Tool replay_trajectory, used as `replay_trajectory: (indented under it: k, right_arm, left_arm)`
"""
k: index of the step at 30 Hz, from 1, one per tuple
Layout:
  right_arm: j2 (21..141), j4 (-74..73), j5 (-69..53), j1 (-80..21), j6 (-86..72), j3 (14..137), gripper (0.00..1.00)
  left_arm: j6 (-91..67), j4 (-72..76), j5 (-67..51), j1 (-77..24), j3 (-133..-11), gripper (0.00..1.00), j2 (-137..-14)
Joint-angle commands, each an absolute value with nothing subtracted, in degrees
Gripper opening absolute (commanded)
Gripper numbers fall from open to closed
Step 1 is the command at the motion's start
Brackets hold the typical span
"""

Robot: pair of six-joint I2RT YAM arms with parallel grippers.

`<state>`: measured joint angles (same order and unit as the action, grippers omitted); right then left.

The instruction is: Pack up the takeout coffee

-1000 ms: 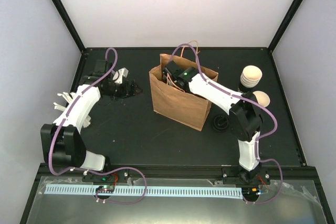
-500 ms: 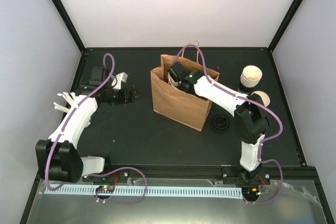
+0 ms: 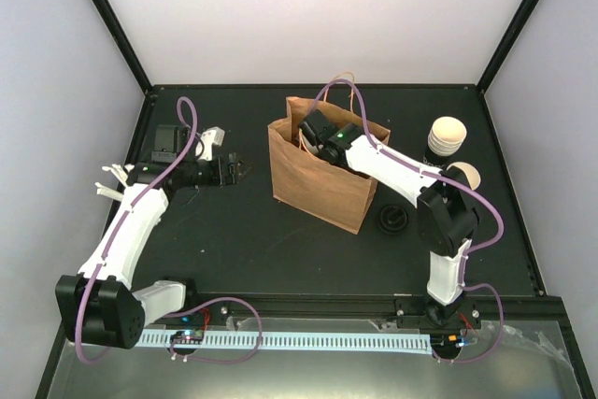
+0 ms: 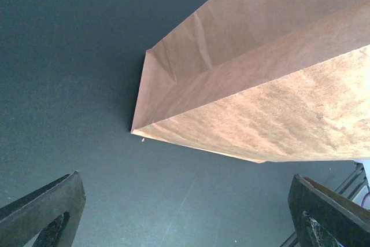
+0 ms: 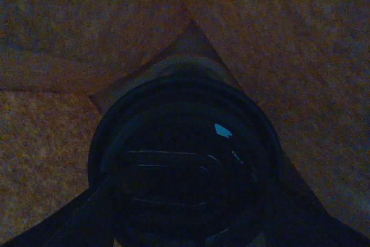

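Observation:
A brown paper bag (image 3: 318, 184) stands open in the middle of the black table (image 3: 234, 249). My right arm reaches down into its mouth, so in the top view the right gripper itself is hidden. In the dim right wrist view, the takeout coffee (image 5: 185, 143) shows as a cup with a black lid, low inside the bag. The right gripper (image 5: 188, 186) is shut on it, one finger on each side of the lid. My left gripper (image 3: 234, 170) is open and holds nothing. It hovers left of the bag (image 4: 260, 85) and clear of it.
A nested stack of cups (image 3: 447, 135) and a single open cup with a cream inside (image 3: 466, 175) stand at the right. A pile of black lids (image 3: 392, 220) lies right of the bag. White pieces (image 3: 112, 179) sit at the left.
The left arm has swung its elbow out to the left while its gripper stays near the bag. The right gripper shifted slightly inside the bag, then held still.

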<state>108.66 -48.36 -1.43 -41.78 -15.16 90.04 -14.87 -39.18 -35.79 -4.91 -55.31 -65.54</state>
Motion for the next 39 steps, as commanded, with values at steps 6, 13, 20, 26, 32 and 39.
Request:
replay_trajectory:
  k: [6,13,20,26,32,39]
  right_arm:
    - [111.9,-55.9,0.9,-41.3,-16.3,88.2,0.73]
    - [109.8,-60.0,4.1,-41.3,-16.5,93.4,0.86]
    - [107.9,-62.5,4.6,-41.4,-16.7,96.8,1.0]
    - [106.6,-63.8,3.1,-41.7,-16.6,98.6,1.0]
    - [105.5,-65.1,2.4,-42.2,-16.4,100.2,1.0]
    - [103.8,-66.0,0.9,-42.4,-16.0,101.5,1.0]
  left_arm:
    - [-12.8,-39.3,-36.3,-5.1,-56.1,0.99,-63.8]
    - [-12.2,-41.2,-34.0,-5.1,-57.7,0.99,-63.1]
    - [-12.0,-42.3,-34.2,-5.1,-59.1,0.99,-62.7]
    - [-11.7,-43.3,-34.9,-5.2,-60.0,0.99,-61.4]
    - [-11.3,-43.0,-36.6,-6.1,-60.8,0.99,-59.4]
    - [-14.1,-40.4,-32.4,-12.8,-62.8,0.99,-58.6]
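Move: My right hand is inside the paper bag, still pinching the coffee cup, whose middle is about 4 cm below its finger point, 1 cm ahead and 1 cm to the left. The bag's middle is some 4 cm back and 4 cm right; the black lid lies about 14 cm back and 18 cm right, 10 cm lower. From my empty left hand the bag's middle is level ahead, roughly 20 cm right and 8 cm lower, the cup about 5 cm ahead, 16 cm right and 13 cm lower. I open my right fingers fully and let go of the cup in the left end of the bag, shifting about 3 cm right and 1 cm back as the fingertips swing right by under ten degrees. Then I draw the right hand up some 4 cm off the lid. My left hand, staying open, rises nearly 5 cm beside the bag, late on also easing back and right. ##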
